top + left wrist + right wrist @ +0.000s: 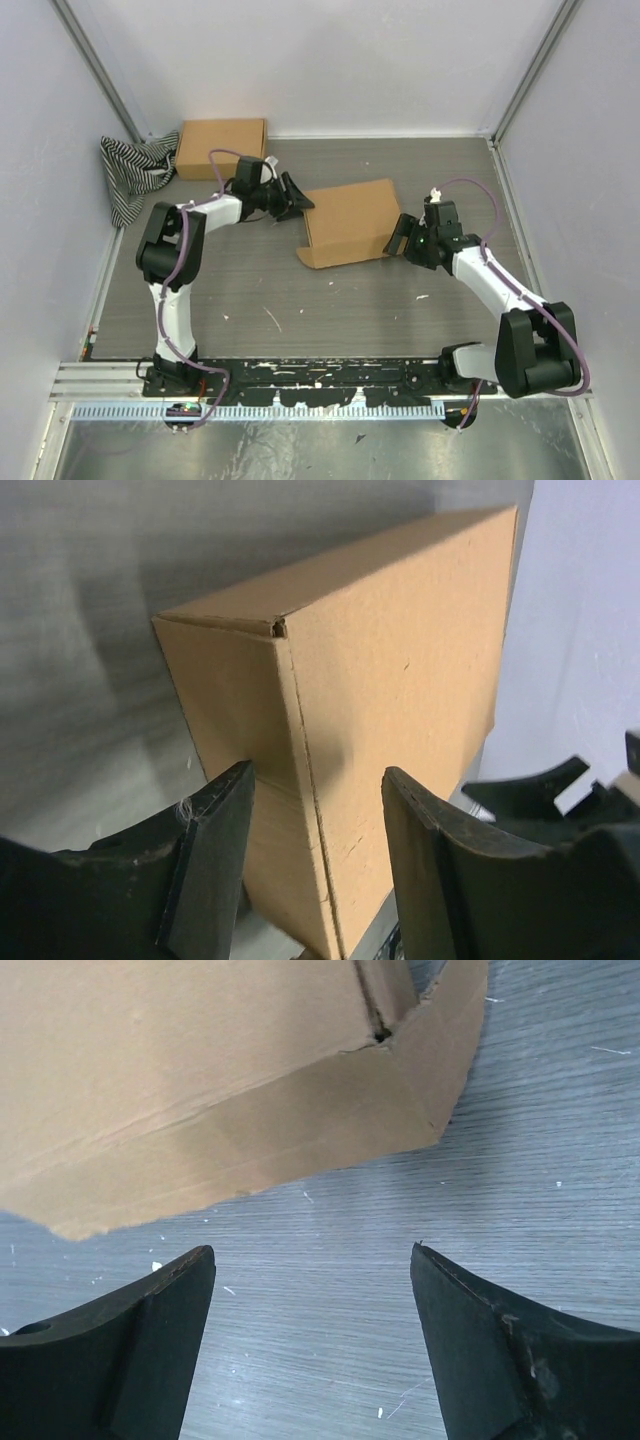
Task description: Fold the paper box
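The paper box (pixel 348 220) lies in the middle of the table as a shallow brown box with its lid down. My left gripper (pixel 296 198) is at the box's far left corner, open. In the left wrist view the corner edge of the box (pixel 300 740) stands just past the gap between the spread fingers of that gripper (pixel 318 770), and nothing is pinched. My right gripper (pixel 399 238) is at the box's right side, open. In the right wrist view that gripper (pixel 311 1249) hovers over bare table, with the box (pixel 200 1080) a little beyond the fingertips.
A second, fully formed brown cardboard box (pixel 221 147) sits at the back left against the wall. A black-and-white striped cloth (pixel 135 172) is bunched beside it in the corner. White walls close off the table on three sides.
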### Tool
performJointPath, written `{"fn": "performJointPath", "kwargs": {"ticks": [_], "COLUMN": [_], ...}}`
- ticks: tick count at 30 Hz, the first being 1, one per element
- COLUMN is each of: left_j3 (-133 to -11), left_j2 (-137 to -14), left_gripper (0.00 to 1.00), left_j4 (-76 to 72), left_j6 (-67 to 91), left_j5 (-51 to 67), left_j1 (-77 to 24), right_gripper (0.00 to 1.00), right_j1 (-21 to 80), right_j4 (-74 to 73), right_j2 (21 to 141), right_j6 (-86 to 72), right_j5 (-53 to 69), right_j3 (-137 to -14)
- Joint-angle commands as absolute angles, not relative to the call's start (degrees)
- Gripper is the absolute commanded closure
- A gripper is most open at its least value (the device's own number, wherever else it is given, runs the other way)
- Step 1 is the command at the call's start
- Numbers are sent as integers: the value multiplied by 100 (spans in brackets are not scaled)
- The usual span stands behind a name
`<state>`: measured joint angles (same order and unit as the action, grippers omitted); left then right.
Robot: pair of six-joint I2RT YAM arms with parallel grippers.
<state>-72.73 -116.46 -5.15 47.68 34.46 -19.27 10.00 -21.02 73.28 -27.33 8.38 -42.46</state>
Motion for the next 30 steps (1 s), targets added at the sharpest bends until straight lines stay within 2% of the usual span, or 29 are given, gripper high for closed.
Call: {"fn": "performJointPath", "kwargs": {"ticks": [1,8,11,13,16,18,21,30], "left_j3": [-8344,-10840,-11178,-10733,-9415,-8667,-8025,-7209], "left_j2": [-12129,-13382,-13251,-12817,-12003,-11613,-11168,-10734], "left_gripper": [39,37,34,28,7,2,2,4], "left_j4": [-386,190,868,963,485,215,-5,-12], "left_j6": [4956,5407,4950,4687,4489,4304,4015,3559], "left_j5": [3399,3697,3536,3376,3168,3170,2960,2634], "left_j1": [-1954,-1915,-1863,-1866,-1921,-1983,-2103,-2349], "right_gripper": [16,13,13,12,12,12,13,15], "right_j1": [979,921,776,554,85,-140,-388,-527], "right_j4": [-1949,-2115,-2407,-2500,-2412,-2240,-1833,-27], "right_j2": [6978,7440,7999,8385,8815,9087,9452,9762], "right_j6": [-2578,-2405,-2287,-2267,-2268,-2219,-2227,-2809], "right_j5": [1170,1171,943,959,1191,1322,1652,3083], "right_j3": [-4341,-5095,-5917,-6331,-6695,-6751,-6562,-5292]}}
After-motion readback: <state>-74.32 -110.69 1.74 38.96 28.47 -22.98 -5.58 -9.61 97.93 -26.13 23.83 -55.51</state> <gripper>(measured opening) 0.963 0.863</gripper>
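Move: The paper box's middle lies about 14 cm to the left gripper's right, some 4 cm back and 4 cm lower; its far left corner is roughly 4 cm ahead and 3 cm right, and its front left tab 12 cm back. The spare carton sits about 15 cm farther out and 20 cm left. From the right gripper, the box's right wall is about 9 cm ahead and 1 cm left, the box's middle 8 cm ahead and 12 cm left, both a little lower. Send the left gripper about 11 cm forward and slightly right along the box's left edge, rising, past the far left corner; then bring it back, spreading its fingers wide, to hover over that edge. Take the open right gripper up and forward around the front right corner, swinging right, then sink it some 8 cm and ease it back left so its left finger comes against the right wall. ##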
